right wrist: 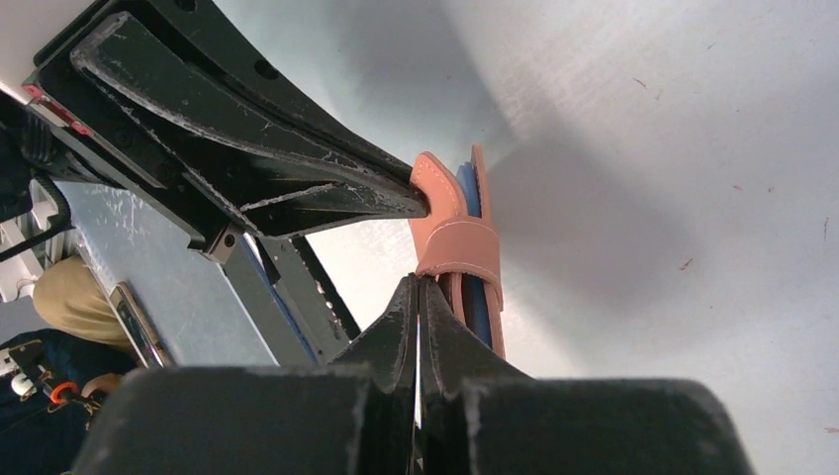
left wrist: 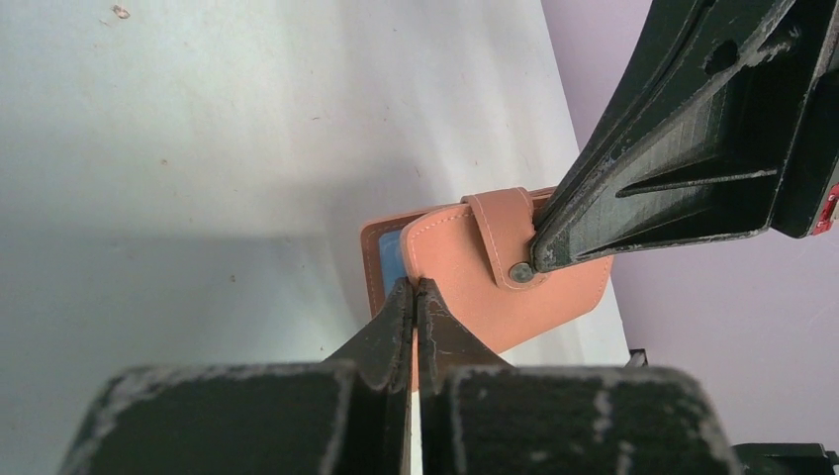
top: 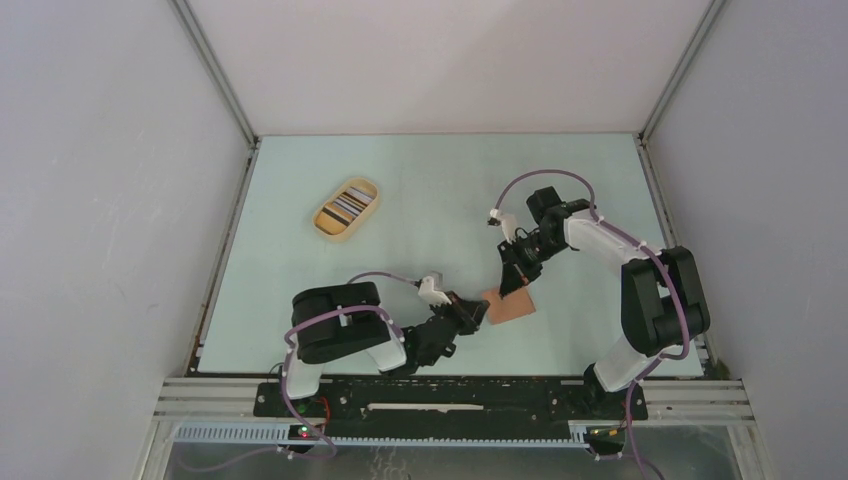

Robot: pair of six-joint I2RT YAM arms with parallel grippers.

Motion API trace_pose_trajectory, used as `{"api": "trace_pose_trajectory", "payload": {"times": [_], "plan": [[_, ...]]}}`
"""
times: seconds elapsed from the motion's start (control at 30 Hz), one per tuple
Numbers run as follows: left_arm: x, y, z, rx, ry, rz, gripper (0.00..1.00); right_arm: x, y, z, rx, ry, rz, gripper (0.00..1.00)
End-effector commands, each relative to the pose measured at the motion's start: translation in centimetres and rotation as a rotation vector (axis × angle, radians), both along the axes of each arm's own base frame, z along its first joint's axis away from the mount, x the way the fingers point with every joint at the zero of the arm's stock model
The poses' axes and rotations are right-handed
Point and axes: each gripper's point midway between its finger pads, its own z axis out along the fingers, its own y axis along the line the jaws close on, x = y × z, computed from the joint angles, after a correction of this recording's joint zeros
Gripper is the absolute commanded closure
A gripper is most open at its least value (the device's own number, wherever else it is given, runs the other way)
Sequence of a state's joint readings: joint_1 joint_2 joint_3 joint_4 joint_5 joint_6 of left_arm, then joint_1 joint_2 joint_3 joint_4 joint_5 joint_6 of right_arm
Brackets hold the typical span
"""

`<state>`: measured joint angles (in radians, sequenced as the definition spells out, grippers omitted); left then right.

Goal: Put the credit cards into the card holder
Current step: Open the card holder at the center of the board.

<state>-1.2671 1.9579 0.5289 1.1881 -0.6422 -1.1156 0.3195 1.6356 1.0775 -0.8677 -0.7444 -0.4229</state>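
The reddish-brown card holder (top: 512, 306) (left wrist: 514, 297) (right wrist: 440, 213) is held up above the table's front, its front flap lifted a little. A blue card (left wrist: 389, 253) (right wrist: 479, 287) shows between its leaves. My left gripper (top: 479, 312) (left wrist: 416, 287) is shut, pinching the left edge of that flap. From the far side my right gripper (top: 512, 286) (right wrist: 418, 283) comes down shut, its tips pinching the holder at the snap tab (left wrist: 507, 242) (right wrist: 460, 247). More credit cards (top: 349, 204), striped, lie in the oval tray.
The oval tan tray (top: 330, 228) sits at the back left of the pale green table (top: 440, 190). Grey walls enclose the table on three sides. An aluminium rail (top: 450, 388) runs along the near edge by the arm bases.
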Motion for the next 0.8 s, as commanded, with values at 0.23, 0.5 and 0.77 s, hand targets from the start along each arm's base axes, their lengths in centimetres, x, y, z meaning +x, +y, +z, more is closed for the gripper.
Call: {"api": "trace_pose_trajectory", "payload": {"times": [0.23,0.5,0.77], "plan": [[-0.5,-0.4,4.0,-0.074,-0.149,-0.075,1.0,-0.2,0.7,3.0,0.11,-0.051,0.072,1.0],[-1.4,0.0,5.3,-0.071,-0.219,-0.132,0.79,0.0,0.5,3.3,0.104,-0.08,0.075,1.0],[-3.2,0.7,7.1,-0.021,-0.326,-0.243,0.47,0.3,0.0,4.1,0.098,-0.143,0.081,1.0]]}}
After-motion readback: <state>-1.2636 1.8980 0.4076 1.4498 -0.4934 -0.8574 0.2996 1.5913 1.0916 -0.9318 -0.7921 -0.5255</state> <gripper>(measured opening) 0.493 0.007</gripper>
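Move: The card holder is already pinched by both hands. Its middle lies about 4 cm right of the left fingers, level fore and aft and 1 cm lower; from the right fingers, which hold it by the strap, it is about 2 cm back, 1 cm right and some 4 cm down. The card tray stands far off, about 21 cm ahead, 30 cm left and 4 cm below the left hand. Left fingers open halfway, releasing the card holder's edge, and rise about 4 cm while right fingers keep pinching. ##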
